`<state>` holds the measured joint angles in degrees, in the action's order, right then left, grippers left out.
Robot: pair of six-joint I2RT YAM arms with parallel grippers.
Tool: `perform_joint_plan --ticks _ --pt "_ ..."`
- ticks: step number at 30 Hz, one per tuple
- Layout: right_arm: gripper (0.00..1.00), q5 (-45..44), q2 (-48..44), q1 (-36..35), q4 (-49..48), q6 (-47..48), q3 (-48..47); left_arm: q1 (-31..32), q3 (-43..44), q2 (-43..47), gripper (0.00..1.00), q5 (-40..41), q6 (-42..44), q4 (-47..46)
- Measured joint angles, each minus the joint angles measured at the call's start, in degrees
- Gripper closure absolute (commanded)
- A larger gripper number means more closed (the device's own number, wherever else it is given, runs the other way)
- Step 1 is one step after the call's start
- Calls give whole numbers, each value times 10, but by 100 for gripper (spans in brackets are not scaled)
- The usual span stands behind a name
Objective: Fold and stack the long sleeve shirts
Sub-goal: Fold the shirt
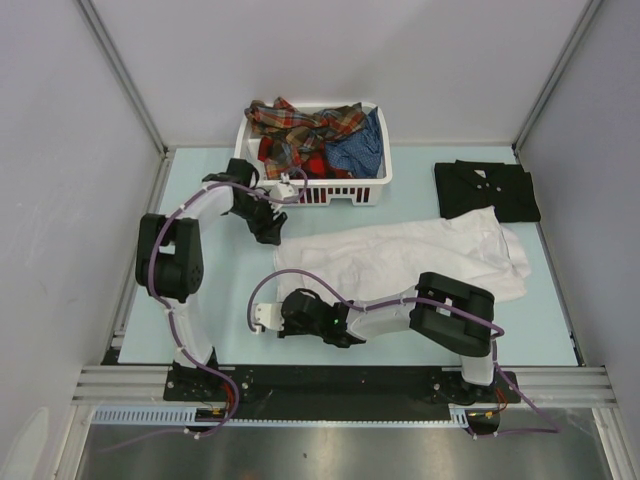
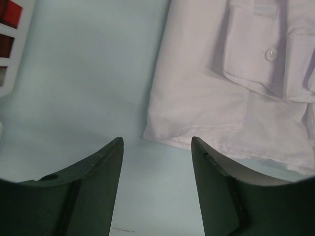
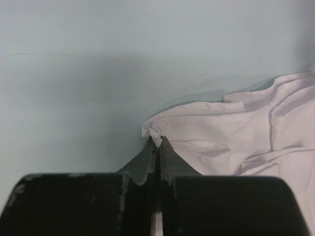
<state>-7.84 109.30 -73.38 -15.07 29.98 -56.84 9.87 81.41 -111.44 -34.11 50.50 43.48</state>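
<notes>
A white long sleeve shirt lies spread across the middle of the table. My right gripper is shut on a small pinch of its near left hem corner, with the rest of the white shirt trailing off to the right. In the top view that right gripper sits low at the shirt's near left edge. My left gripper is open above bare table, just short of the far left corner of the white shirt, and holds nothing. A folded black shirt rests at the back right.
A white slatted basket at the back centre holds plaid shirts and a blue shirt. Its wall shows at the top left of the left wrist view. Grey walls enclose the table on three sides.
</notes>
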Motion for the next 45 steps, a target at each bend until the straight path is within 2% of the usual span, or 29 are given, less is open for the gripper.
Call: perform_joint_plan --ticks 12,14,18,20,21,24,29,33,40,45 --pt "100 -8 0 0 0 -8 0 21 32 -30 42 30 -11 -1" --pt "100 -9 0 0 0 -9 0 26 31 -41 45 42 -11 -4" --pt "100 -13 0 0 0 -11 0 34 21 -46 57 63 -10 -11" --pt "100 -18 0 0 1 -13 0 38 15 -46 69 70 -9 -10" --pt "100 -21 0 0 1 -15 0 40 12 -46 79 70 -8 -9" --pt "100 -29 0 0 2 -21 0 42 10 -46 100 68 -5 1" --pt "100 -47 -21 0 15 -28 16 42 23 -46 100 48 -8 23" --pt "100 -56 -66 0 45 -32 33 46 68 -46 100 21 -17 54" --pt "100 -69 -177 11 113 -34 74 103 208 -51 100 -12 -51 99" --pt "100 -56 -275 73 179 -27 125 166 339 -103 100 -22 -87 121"
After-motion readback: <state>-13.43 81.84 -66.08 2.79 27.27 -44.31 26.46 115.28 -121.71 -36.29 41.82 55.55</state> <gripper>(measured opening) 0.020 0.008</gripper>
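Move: The white shirt's free far-left corner lies about 4 cm below my half-open left fingers, a centimetre or two back and to the right; the laundry basket's middle is some 19 cm ahead and 10 cm right of that hand. My right hand already pinches the shirt's near-left corner. From it the shirt's middle, where this end is headed, is about 27 cm right and 16 cm ahead, and the free corner is roughly 20 cm straight ahead. My left hand hovers briefly, dips to about 3 cm below where it began and shuts on the shirt's far-left corner, while my right keeps its pinch on the near-left one. Then both sweep right over the shirt and rise: the left some 14 cm across and 13 cm up from its grasp, past the basket's near side, the right about 13 cm across and 6 cm up, turning slightly clockwise. ##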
